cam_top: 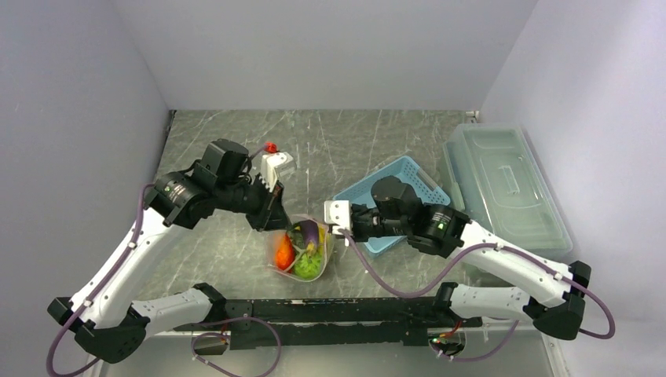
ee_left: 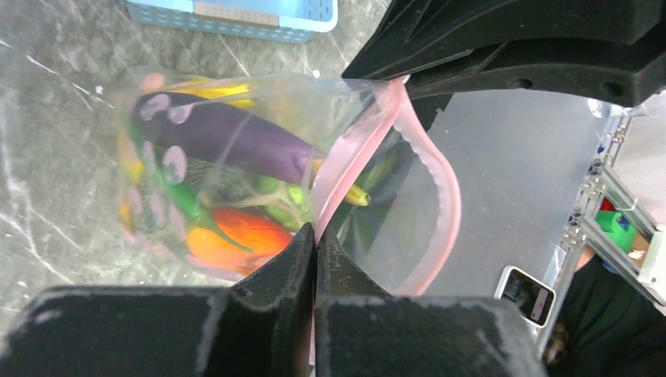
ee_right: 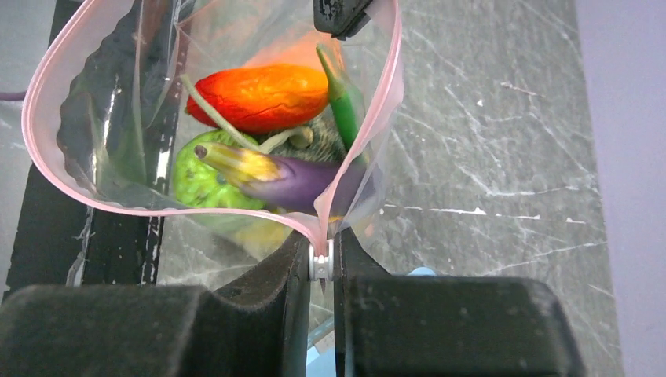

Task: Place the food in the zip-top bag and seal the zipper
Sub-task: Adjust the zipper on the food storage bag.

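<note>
The clear zip-top bag (cam_top: 301, 250) stands between my two grippers with its mouth open in a wide loop. Inside it are the orange carrot (ee_right: 263, 98), the purple eggplant (ee_right: 294, 179), a green vegetable (ee_right: 203, 179), the thin green pod (ee_right: 342, 94) and some yellow underneath. My left gripper (ee_left: 316, 236) is shut on the pink zipper (ee_left: 440, 188) at one end of the mouth. My right gripper (ee_right: 320, 253) is shut on the small silver slider (ee_right: 320, 265) at the zipper's other end. In the top view the left gripper (cam_top: 278, 221) and the right gripper (cam_top: 333, 221) flank the bag.
The light-blue basket (cam_top: 402, 196) lies just behind my right gripper. The large clear lidded box (cam_top: 503, 184) stands along the right wall. A small red object (cam_top: 271, 147) sits on my left gripper's white mount. The black rail (cam_top: 330, 314) runs right in front of the bag.
</note>
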Controlling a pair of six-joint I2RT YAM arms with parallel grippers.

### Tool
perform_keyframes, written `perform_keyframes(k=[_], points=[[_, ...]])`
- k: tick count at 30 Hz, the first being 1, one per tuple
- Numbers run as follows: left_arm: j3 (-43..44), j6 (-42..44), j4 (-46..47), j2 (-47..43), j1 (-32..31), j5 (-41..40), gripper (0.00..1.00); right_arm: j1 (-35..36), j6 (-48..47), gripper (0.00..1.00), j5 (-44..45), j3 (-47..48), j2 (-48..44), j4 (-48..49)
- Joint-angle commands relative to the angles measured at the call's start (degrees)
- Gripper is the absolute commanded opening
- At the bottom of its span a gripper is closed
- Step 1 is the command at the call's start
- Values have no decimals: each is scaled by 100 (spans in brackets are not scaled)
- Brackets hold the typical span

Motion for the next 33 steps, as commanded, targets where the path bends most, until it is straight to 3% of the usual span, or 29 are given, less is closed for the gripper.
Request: perform_keyframes(k=[1, 7, 15, 28, 29, 30, 33], points=[[434, -5, -12, -105, -19, -370, 14, 24, 171, 0, 107, 538, -250, -52], [791, -12, 125, -295, -20, -454, 41, 24, 508, 0, 65, 1255, 15, -694], [1039, 23, 712, -733, -18, -488, 61, 33, 913, 0, 50, 2516, 696, -1937], [205, 119, 2128, -1335, -20, 142, 76, 97, 1442, 0, -299, 4026, 1487, -3619], [180, 119, 2173, -1341, -20, 226, 77, -273, 1487, 0, -297, 4127, 1534, -3716], [160, 111, 2198, -1341, -20, 322, 77, 64, 1533, 0, -300, 4217, 1573, -3810], [55, 91, 2328, -1354, -20, 508, 78, 129, 1664, 0, -407, 4517, 1729, -4102]])
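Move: My left hand has the near-left part of the bag's zipper rim between its fingertips; the middle of the zipper mouth is about 5 cm to its right, 4 cm back and 2 cm lower. The eggplant is some 5 cm right and 12 cm below, the orange pepper 3 cm back and 13 cm below. From my right hand, pinching the opposite rim, the mouth's middle is about 6 cm left and 4 cm back; the blue basket stands 14 cm ahead, 16 cm right, on the table. I open my left fingers wide to let go of the zipper rim and lift that hand about 11 cm, up and away from the bag, its slanting fingers swinging some 30 degrees towards level and forward. My right hand keeps its pinch on the other side of the rim, raises it about 7 cm while easing back a little, and tips its fingers further down. ##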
